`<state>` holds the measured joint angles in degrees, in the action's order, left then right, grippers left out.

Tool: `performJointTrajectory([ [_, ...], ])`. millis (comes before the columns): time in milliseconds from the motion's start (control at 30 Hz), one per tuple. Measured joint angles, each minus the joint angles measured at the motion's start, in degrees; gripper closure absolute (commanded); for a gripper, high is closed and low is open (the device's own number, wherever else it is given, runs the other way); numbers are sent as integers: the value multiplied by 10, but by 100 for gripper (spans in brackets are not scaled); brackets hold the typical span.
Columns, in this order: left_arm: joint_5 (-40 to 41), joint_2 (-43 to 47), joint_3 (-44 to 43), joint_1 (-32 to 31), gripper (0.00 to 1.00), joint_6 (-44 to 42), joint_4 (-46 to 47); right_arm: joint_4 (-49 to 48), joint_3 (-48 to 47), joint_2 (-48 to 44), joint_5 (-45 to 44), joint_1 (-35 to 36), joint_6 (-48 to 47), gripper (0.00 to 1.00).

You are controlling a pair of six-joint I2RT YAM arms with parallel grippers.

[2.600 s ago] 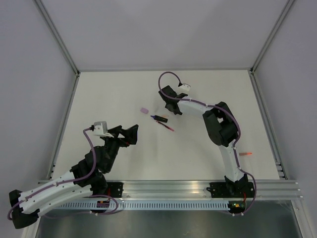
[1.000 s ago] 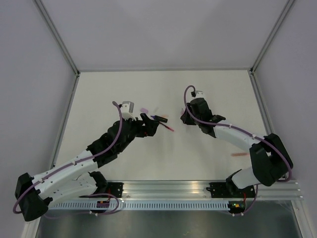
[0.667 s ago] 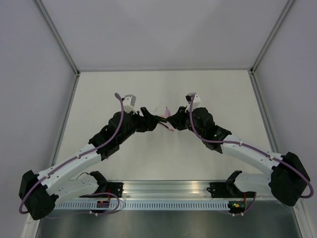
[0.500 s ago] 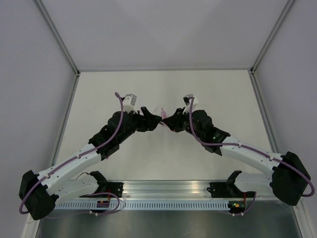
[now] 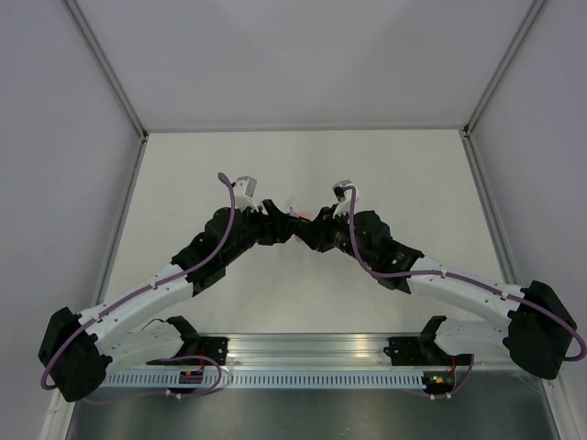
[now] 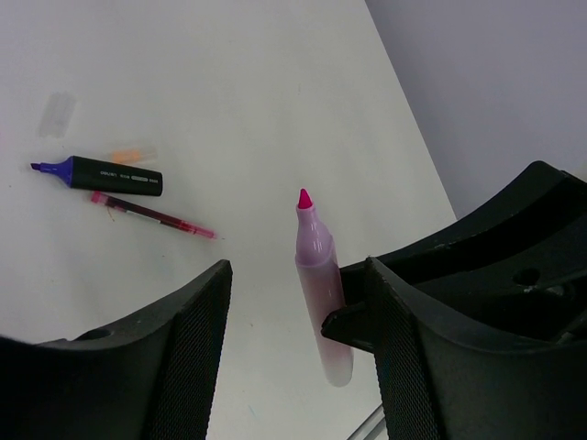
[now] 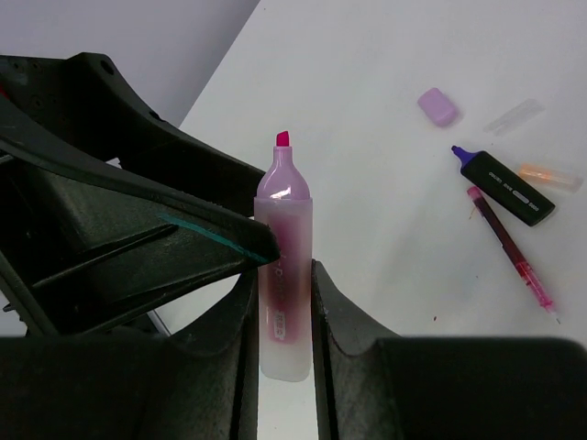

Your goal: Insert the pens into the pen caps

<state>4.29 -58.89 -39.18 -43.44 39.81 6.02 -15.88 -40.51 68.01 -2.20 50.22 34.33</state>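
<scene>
My right gripper (image 7: pixel 284 291) is shut on a translucent pink-purple highlighter (image 7: pixel 283 240) with a bare pink tip pointing up, held above the table. My left gripper (image 6: pixel 295 275) is open, its fingers either side of the same highlighter (image 6: pixel 320 316) without closing on it. The two grippers meet at mid-table (image 5: pixel 303 225). On the table lie a dark navy pen (image 7: pixel 505 187) with a purple tip, a slim pink-red pen (image 7: pixel 510 253) and a light purple cap (image 7: pixel 438 106). Both pens also show in the left wrist view (image 6: pixel 103 173), (image 6: pixel 151 214). No pink cap is in view.
A clear cap-like piece (image 7: pixel 514 116) and a small orange piece (image 7: pixel 548 177) lie beside the navy pen. Grey walls and aluminium posts (image 5: pixel 115 87) bound the white table (image 5: pixel 220 165). The arms' rail (image 5: pixel 312 353) runs along the near edge.
Both arms have swung inward and met at mid-table. My right gripper now holds the highlighter up, and my left gripper's open fingers have come around it.
</scene>
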Motion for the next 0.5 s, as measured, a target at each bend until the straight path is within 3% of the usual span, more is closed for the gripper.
performJointTrajectory([
  [133,-5,0,6,0,49,4,14,-3,0,0,0,6,2,100],
  [400,-37,-8,13,2,60,12,49,-4,0,0,0,10,2,100],
  [500,-50,-11,16,4,83,13,61,-4,1,-1,3,10,2,99],
])
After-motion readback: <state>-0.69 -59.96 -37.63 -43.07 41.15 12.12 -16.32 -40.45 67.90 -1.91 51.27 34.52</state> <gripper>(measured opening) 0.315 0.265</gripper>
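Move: The pink pen stands upright, tip up, in my right hand, its middle at or a centimetre above that hand's grip. From my open left hand, which already straddles it, the pen is about 2 cm to the right, level fore and aft, its middle some 1 cm lower. On the table about 21 cm below my left hand, the black highlighter lies some 14 cm ahead, the red pen 10 cm ahead and 4 cm right, the orange cap 16 cm ahead and 4 cm right. My left hand closes its fingers by roughly half their gap around the upper part of the pink pen, easing about 1.5 cm to the right and a touch up and turning some 5 degrees, until the pads meet the pen just below its tip. My right hand keeps its grip lower down and barely drifts. ##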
